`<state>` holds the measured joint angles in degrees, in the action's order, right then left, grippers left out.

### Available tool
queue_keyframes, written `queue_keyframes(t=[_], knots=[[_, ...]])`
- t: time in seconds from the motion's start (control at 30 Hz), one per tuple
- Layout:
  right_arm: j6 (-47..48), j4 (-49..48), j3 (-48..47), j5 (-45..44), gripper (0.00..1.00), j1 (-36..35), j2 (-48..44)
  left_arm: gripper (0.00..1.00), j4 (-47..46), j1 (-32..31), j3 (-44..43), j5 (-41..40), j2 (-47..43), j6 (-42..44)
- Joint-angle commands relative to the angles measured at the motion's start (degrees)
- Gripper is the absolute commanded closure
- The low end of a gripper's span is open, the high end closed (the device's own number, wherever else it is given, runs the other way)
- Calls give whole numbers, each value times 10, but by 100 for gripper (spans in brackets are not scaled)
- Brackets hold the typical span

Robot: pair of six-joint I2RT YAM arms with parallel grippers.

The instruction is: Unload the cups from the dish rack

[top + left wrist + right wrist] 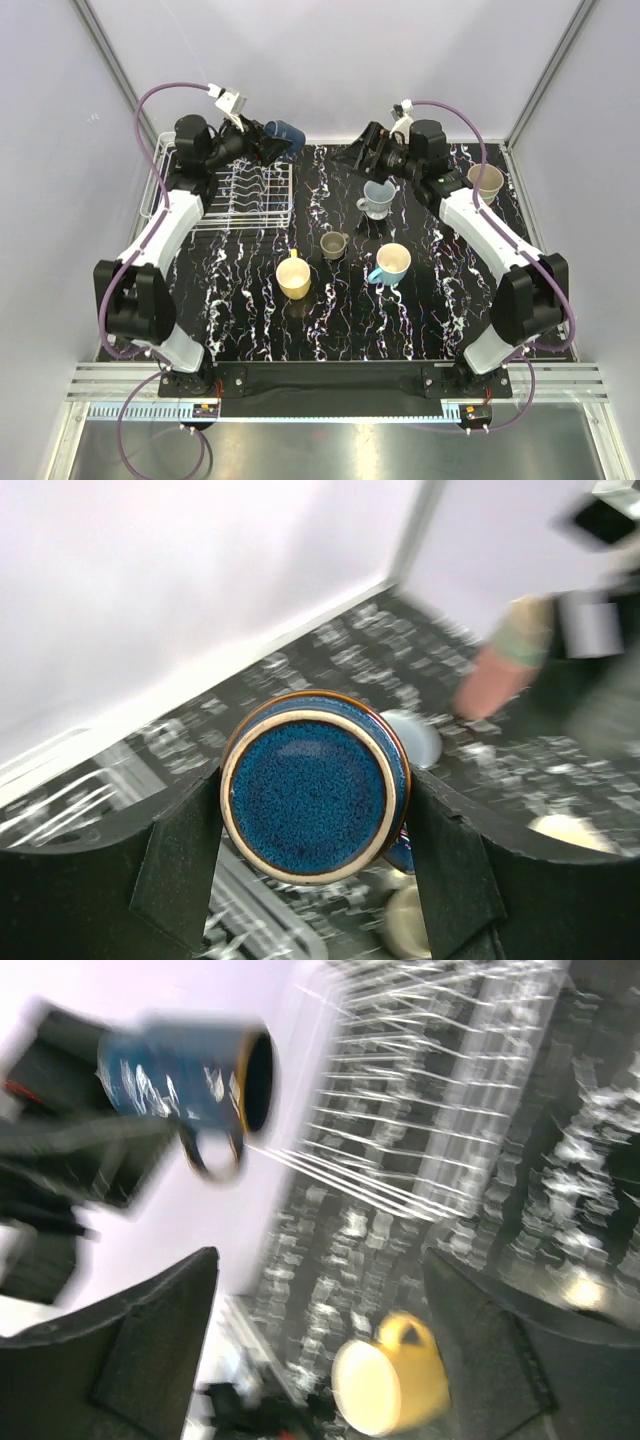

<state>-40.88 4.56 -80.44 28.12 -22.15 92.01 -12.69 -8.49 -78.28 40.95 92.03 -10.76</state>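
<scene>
My left gripper (272, 146) is shut on a navy mug (286, 133) and holds it in the air over the far right corner of the white wire dish rack (225, 196). In the left wrist view the mug's blue base (312, 785) sits clamped between both fingers (180, 875). Across from it, my right gripper (358, 153) hangs open and empty above the table's far middle. Its wrist view shows the navy mug (190, 1065), the rack (440, 1090) and a yellow mug (390, 1385). No cup shows in the rack.
Standing on the black marbled table are a pale blue mug (378, 198), a grey-brown mug (333, 245), a yellow mug (293, 277), a cyan mug with cream inside (392, 263) and a tan tumbler (486, 181) at the far right. White walls close the back and sides.
</scene>
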Motion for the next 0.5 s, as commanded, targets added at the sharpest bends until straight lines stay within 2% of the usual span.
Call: queue_keyframes(t=[0.0,0.1,0.13,0.23,0.4,0.47], knots=[[-128,-167,-4,72,13,0,19,100,-145,-11,31,54,-52,-127],[-174,-256,-6,92,20,1,40,100,-171,-23,54,56,-71,-164],[-198,-292,-7,101,25,0,45,100,-194,-28,59,57,-77,-177],[-237,-352,-8,120,31,0,64,100,-242,-35,82,58,-84,-228],[-306,-462,10,145,34,0,76,100,-257,-42,100,44,-87,-254],[-316,-474,15,149,36,0,77,100,-262,-44,105,40,-86,-261]])
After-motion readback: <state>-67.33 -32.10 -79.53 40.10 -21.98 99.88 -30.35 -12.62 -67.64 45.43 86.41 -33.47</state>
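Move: My left hand already holds the blue cup on its side, mouth out to the right; my right hand's open fingers wait about 16 cm to its right, 5 cm back and some 3 cm lower. From my right hand the blue cup is roughly 14 cm left, 6 cm ahead and 4 cm up. Far below that hand, by about 25 cm, the grey cup stands 10 cm ahead and 6 cm right, the small brown cup 3 cm back and 4 cm left. I bring both hands together in the air for a handover. My left hand keeps its grip and carries the blue cup back about 6 cm, rightward and a little up, swinging clockwise as its fingers tip upward. My right hand rises about 7 cm and slides left towards the cup's mouth, lifting its fingertips some 25 degrees and turning counter-clockwise while they close partway. ##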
